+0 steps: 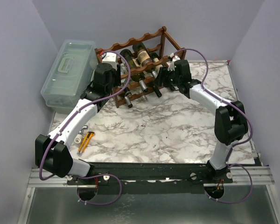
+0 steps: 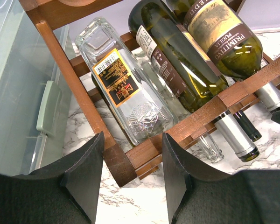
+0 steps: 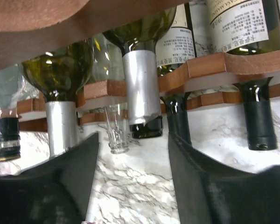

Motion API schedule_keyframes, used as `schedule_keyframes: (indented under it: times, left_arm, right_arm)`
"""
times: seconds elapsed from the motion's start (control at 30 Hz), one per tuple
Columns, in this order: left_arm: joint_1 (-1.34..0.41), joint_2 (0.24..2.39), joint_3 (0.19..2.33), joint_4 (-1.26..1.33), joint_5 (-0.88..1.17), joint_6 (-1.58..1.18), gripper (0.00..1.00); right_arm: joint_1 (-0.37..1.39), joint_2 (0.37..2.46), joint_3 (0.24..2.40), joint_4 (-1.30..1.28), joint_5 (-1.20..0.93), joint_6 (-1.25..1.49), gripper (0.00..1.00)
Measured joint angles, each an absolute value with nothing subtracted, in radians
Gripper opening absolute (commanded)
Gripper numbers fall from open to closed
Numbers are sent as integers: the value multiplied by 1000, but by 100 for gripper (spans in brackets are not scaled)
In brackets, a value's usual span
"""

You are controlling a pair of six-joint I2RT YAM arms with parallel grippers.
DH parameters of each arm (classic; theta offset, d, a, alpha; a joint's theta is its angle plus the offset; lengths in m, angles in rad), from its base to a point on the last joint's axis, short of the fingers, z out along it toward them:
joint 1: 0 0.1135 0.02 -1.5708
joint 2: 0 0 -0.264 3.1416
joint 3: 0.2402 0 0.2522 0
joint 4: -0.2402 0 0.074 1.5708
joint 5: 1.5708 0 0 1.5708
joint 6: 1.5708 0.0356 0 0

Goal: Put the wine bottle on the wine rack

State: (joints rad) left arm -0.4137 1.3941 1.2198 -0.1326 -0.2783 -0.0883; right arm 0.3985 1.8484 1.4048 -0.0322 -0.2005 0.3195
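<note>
The dark reddish-brown wine rack [image 1: 144, 38] stands at the back middle of the table, with several bottles lying in its scalloped rails. In the left wrist view a clear glass bottle [image 2: 126, 88] with a yellow and black label lies at the rack's [image 2: 214, 105] left end, next to green bottles [image 2: 177, 60]. My left gripper [image 1: 115, 77] holds the rack's lower corner post between its fingers. My right gripper [image 1: 169, 77] is open and empty [image 3: 133, 137], low at the rack's [image 3: 205, 65] right front and facing the bottle necks [image 3: 140, 93].
A pale green translucent plastic box [image 1: 67, 74] stands left of the rack, close to my left arm; it also shows in the left wrist view [image 2: 18, 93]. A yellow utility knife [image 1: 85, 142] and small white parts [image 1: 80, 136] lie at the table's front left.
</note>
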Motion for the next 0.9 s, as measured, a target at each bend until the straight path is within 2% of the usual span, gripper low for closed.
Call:
schedule_keyframes:
  times: [0.1,0.23,0.3,0.37,0.5,0.73,0.9]
  left_arm:
    - [-413,1391,1220,-134,-278,-89,56]
    - [-414,1382,1216,-144,-270,-90,76]
    - [-417,1365,1205,-168,-257,-88,84]
    - [-421,1346,1200,-184,-245,-84,89]
    - [-422,1296,1200,-198,-225,-78,94]
    - [-423,1180,1277,-245,-174,-130,96]
    - [-423,1038,1311,-245,-93,-250,96]
  right_arm:
    - [398,1808,1387,-60,-188,322,80]
    - [398,1684,1366,-138,-160,315,91]
    - [398,1601,1351,-170,-139,312,94]
    - [398,1509,1329,-203,-118,307,99]
    - [399,1348,1306,-288,-72,293,100]
    - [399,1070,1302,-445,19,280,100]
    - [399,906,1304,-467,56,306,100]
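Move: At the rack's near-left upper corner, the left hand still has the wood between its fingers. From it, the orange-label bottle lies about 8 cm ahead, neither left nor right, and the Primitivo bottle about 8 cm ahead and 14 cm right. From the right hand, the Primitivo bottle's middle is some 8 cm ahead, 7 cm left and a little higher; the other silver-necked bottle is about 7 cm ahead and 14 cm left. Backing away from the rack, both hands open fully. The right leads, rising about 25 cm while drawing back some 20 cm and swinging right, away from the Primitivo bottle's neck, tipping its fingers upward. The left lets go of the rack corner, eases back, then climbs about 15 cm, its wrist tilting up and rolling left side down. ##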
